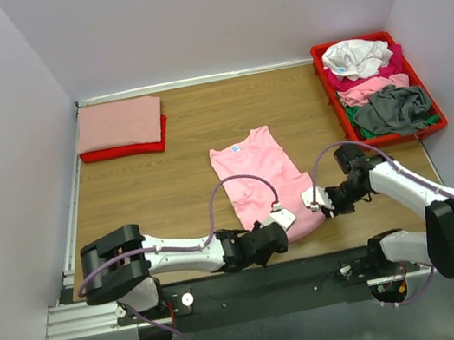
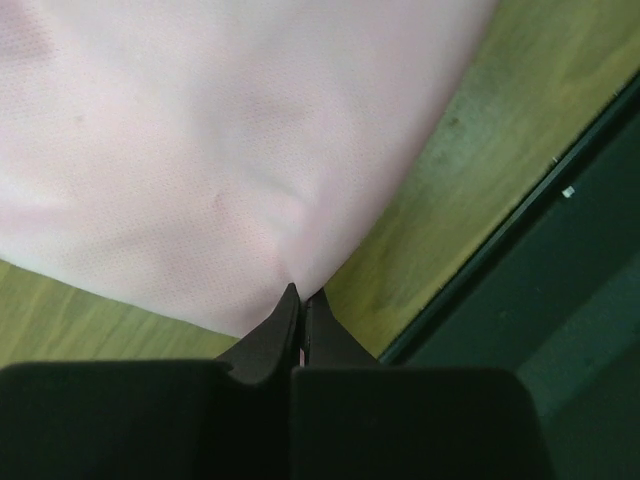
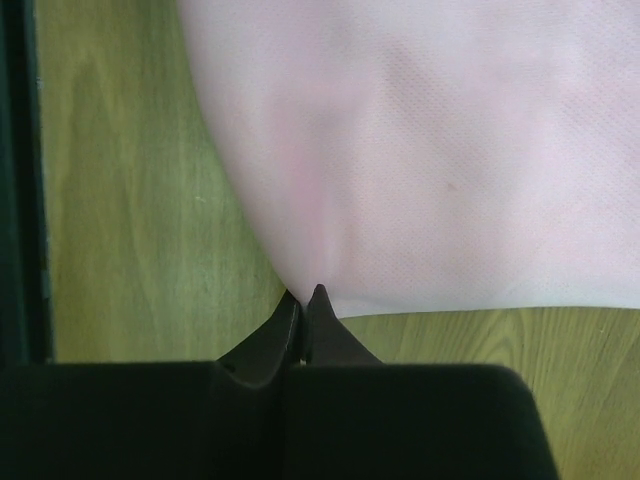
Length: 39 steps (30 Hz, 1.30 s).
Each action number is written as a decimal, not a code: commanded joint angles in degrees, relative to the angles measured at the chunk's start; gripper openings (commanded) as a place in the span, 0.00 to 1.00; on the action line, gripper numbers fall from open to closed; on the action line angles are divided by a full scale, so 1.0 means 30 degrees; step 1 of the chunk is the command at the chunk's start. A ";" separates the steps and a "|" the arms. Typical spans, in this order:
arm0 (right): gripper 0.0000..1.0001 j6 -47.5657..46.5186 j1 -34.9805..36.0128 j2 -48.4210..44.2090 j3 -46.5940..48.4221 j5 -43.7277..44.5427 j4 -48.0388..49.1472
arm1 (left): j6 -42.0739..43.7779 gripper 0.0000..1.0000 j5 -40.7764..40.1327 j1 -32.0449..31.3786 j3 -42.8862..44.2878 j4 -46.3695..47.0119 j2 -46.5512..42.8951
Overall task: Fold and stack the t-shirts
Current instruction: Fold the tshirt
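A light pink t-shirt [image 1: 259, 177] with a small blue neck label lies lengthwise in the middle of the table, neck at the far end. My left gripper [image 1: 283, 229] is shut on its near left corner; in the left wrist view the pink cloth [image 2: 220, 150] runs into the closed fingertips [image 2: 301, 296]. My right gripper [image 1: 319, 203] is shut on the near right edge; the right wrist view shows the cloth [image 3: 430, 140] pinched at the tips [image 3: 306, 297]. A folded salmon t-shirt [image 1: 119, 122] lies on a folded red one [image 1: 122, 150] at the far left.
A red plastic tray [image 1: 390, 138] at the far right holds a heap of white, magenta, pink and grey shirts. A dark rail [image 2: 560, 250] runs along the table's near edge just behind both grippers. Walls close the left, far and right sides.
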 commanded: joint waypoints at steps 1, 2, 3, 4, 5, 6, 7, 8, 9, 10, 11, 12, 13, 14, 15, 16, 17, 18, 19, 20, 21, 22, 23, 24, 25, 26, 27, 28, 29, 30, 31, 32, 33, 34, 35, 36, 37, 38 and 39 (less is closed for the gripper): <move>0.00 -0.0459 -0.0109 -0.0603 0.1732 -0.1273 -0.3342 | 0.0468 0.00 0.2570 -0.0043 -0.0558 -0.0818 -0.1277; 0.00 -0.0429 -0.0138 -0.0867 0.2086 -0.1540 -0.3752 | 0.0555 0.00 0.2920 0.0015 -0.0529 -0.0876 -0.1631; 0.01 -0.0342 -0.0138 -0.1072 0.2380 -0.1803 -0.4452 | 0.0585 0.00 0.3010 0.0045 -0.0384 -0.0935 -0.1953; 0.00 -0.0167 -0.0109 -0.1538 0.3050 -0.2241 -0.4836 | 0.0673 0.00 0.3214 0.0161 -0.0324 -0.1139 -0.2624; 0.00 -0.0107 -0.0138 -0.1746 0.3317 -0.2477 -0.5159 | 0.0703 0.00 0.3303 0.0249 -0.0265 -0.1257 -0.3007; 0.01 0.0183 -0.0109 -0.1980 0.3610 -0.2654 -0.5626 | 0.0732 0.00 0.3362 0.0337 -0.0120 -0.1432 -0.3359; 0.00 0.0418 -0.0109 -0.2273 0.4193 -0.3004 -0.5805 | 0.0848 0.00 0.3508 0.0599 -0.0147 -0.1492 -0.4059; 0.00 0.0566 -0.0138 -0.2421 0.4402 -0.3181 -0.6068 | 0.0878 0.00 0.3567 0.0747 -0.0119 -0.1521 -0.4385; 0.00 0.0857 -0.0138 -0.2538 0.4665 -0.3357 -0.6157 | 0.0937 0.00 0.3655 0.0893 -0.0118 -0.1637 -0.4707; 0.00 0.1034 -0.0109 -0.2597 0.4842 -0.3591 -0.6187 | 0.0966 0.00 0.3801 0.1069 -0.0147 -0.1726 -0.5291; 0.00 0.1181 -0.0109 -0.2714 0.5018 -0.3709 -0.6188 | 0.1024 0.00 0.3860 0.1187 -0.0119 -0.1814 -0.5557; 0.00 0.1298 -0.0109 -0.2744 0.5367 -0.3797 -0.6217 | 0.1054 0.00 0.3861 0.1478 -0.0118 -0.1959 -0.5792; 0.00 0.1473 -0.0109 -0.2744 0.5516 -0.3972 -0.6188 | 0.1170 0.00 0.3948 0.1626 -0.0118 -0.2164 -0.6258; 0.01 0.1533 -0.0109 -0.2715 0.5662 -0.4032 -0.6188 | 0.1230 0.00 0.3920 0.1801 -0.0118 -0.2282 -0.6495; 0.01 0.1592 -0.0138 -0.2657 0.5954 -0.4091 -0.6159 | 0.1288 0.00 0.3949 0.2093 -0.0118 -0.2370 -0.6701; 0.01 0.1824 -0.0138 -0.2569 0.6160 -0.4236 -0.6100 | 0.1347 0.00 0.3978 0.2299 -0.0147 -0.2516 -0.7051; 0.00 0.2030 -0.0138 -0.2424 0.6336 -0.4325 -0.6013 | 0.1347 0.00 0.4007 0.2504 -0.0090 -0.2547 -0.7199; 0.00 0.2525 -0.0109 -0.2364 0.6744 -0.4471 -0.5664 | 0.1521 0.00 0.4094 0.2883 -0.0060 -0.2431 -0.7520; 0.00 0.2878 -0.0109 -0.2276 0.6922 -0.4472 -0.5399 | 0.1581 0.00 0.4124 0.3061 0.0027 -0.2401 -0.7639; 0.01 0.3259 -0.0109 -0.2160 0.7098 -0.4646 -0.5077 | 0.1698 0.00 0.4125 0.3266 0.0202 -0.2371 -0.7698; 0.01 0.3900 -0.0138 -0.1868 0.7331 -0.4735 -0.4465 | 0.1902 0.00 0.4183 0.3558 0.0291 -0.2371 -0.7786; 0.00 0.4255 -0.0109 -0.1633 0.7682 -0.4910 -0.4169 | 0.2078 0.00 0.4357 0.4083 0.0408 -0.2342 -0.7816; 0.01 0.4606 -0.0109 -0.1370 0.7917 -0.4969 -0.3876 | 0.2254 0.00 0.4417 0.4349 0.0525 -0.2313 -0.7816; 0.00 0.5074 -0.0138 -0.1135 0.8123 -0.5086 -0.3409 | 0.2459 0.00 0.4534 0.4613 0.0758 -0.2109 -0.7816; 0.01 0.5427 -0.0109 -0.0582 0.8502 -0.5261 -0.2824 | 0.2896 0.00 0.4709 0.5167 0.0993 -0.2020 -0.7787; 0.00 0.5720 -0.0109 -0.0344 0.8680 -0.5350 -0.2818 | 0.3103 0.00 0.4798 0.5462 0.0995 -0.1903 -0.7729; 0.00 0.6187 -0.0138 -0.0023 0.8855 -0.5438 -0.2325 | 0.3337 0.00 0.4943 0.5784 0.1169 -0.1583 -0.7699; 0.00 0.6540 -0.0109 0.0444 0.9060 -0.5555 -0.2030 | 0.3804 0.00 0.5206 0.6135 0.1258 -0.1464 -0.7554; 0.00 0.6834 -0.0109 0.0739 0.9439 -0.5643 -0.1505 | 0.3953 0.00 0.5383 0.6719 0.1404 -0.1318 -0.7465; 0.00 0.7330 -0.0109 0.0974 0.9675 -0.5702 -0.1268 | 0.4187 0.00 0.5529 0.7044 0.1463 -0.1084 -0.7406; 0.00 0.7596 -0.0109 0.1440 0.9881 -0.5847 -0.1063 | 0.4653 0.00 0.5705 0.7308 0.1580 -0.1024 -0.7203; 0.00 0.7801 -0.0138 0.1648 1.0318 -0.5907 -0.0684 | 0.4890 0.00 0.5794 0.7775 0.1813 -0.0965 -0.7114; 0.00 0.8093 -0.0109 0.1824 1.0496 -0.6140 -0.0564 | 0.5124 0.00 0.5940 0.7983 0.1960 -0.0820 -0.6997; 0.00 0.8212 -0.0138 0.2000 1.0643 -0.6142 -0.0476 | 0.5330 0.00 0.5941 0.8101 0.2107 -0.0760 -0.6967; 0.00 0.8359 -0.0109 0.2147 1.0789 -0.6316 -0.0330 | 0.5709 0.00 0.5941 0.8276 0.2253 -0.0731 -0.6937; 0.00 0.8708 -0.0138 0.2206 1.0994 -0.6405 0.0020 | 0.5858 0.00 0.5941 0.8481 0.2632 -0.0730 -0.6879; 0.01 0.8857 -0.0109 0.2207 1.1112 -0.6435 0.0197 | 0.6033 0.00 0.5941 0.8570 0.2809 -0.0759 -0.6820; 0.00 0.9032 -0.0138 0.2207 1.1229 -0.6522 0.0489 | 0.6122 0.00 0.6579 0.8600 0.3101 -0.0789 -0.6762; 0.00 0.9266 -0.0138 0.2207 1.1375 -0.6581 0.0608 | 0.6326 0.00 0.6643 0.8687 0.3191 -0.0818 -0.6732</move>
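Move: Each hand already pinches one bottom corner of the narrow pink t-shirt, just above the table. The hem is to go to the collar end: its left shoulder corner is about 30 cm ahead and 9 cm left of the left hand, its right shoulder corner some 26 cm ahead and 10 cm left of the right hand. The collar label is roughly 31 cm ahead and 3 cm left of the left hand. The clothes basket's middle lies about 30 cm ahead and 20 cm right of the right hand. Upward first, then forward over the shirt towards its collar end, both hands carry the hem corners together with fingers kept shut. Each rises some 15 cm; the left dips slightly back before going about 11 cm forward, the right goes about 10 cm forward and 7 cm to the left. The fingers of both tilt inwards by roughly 20 degrees. ##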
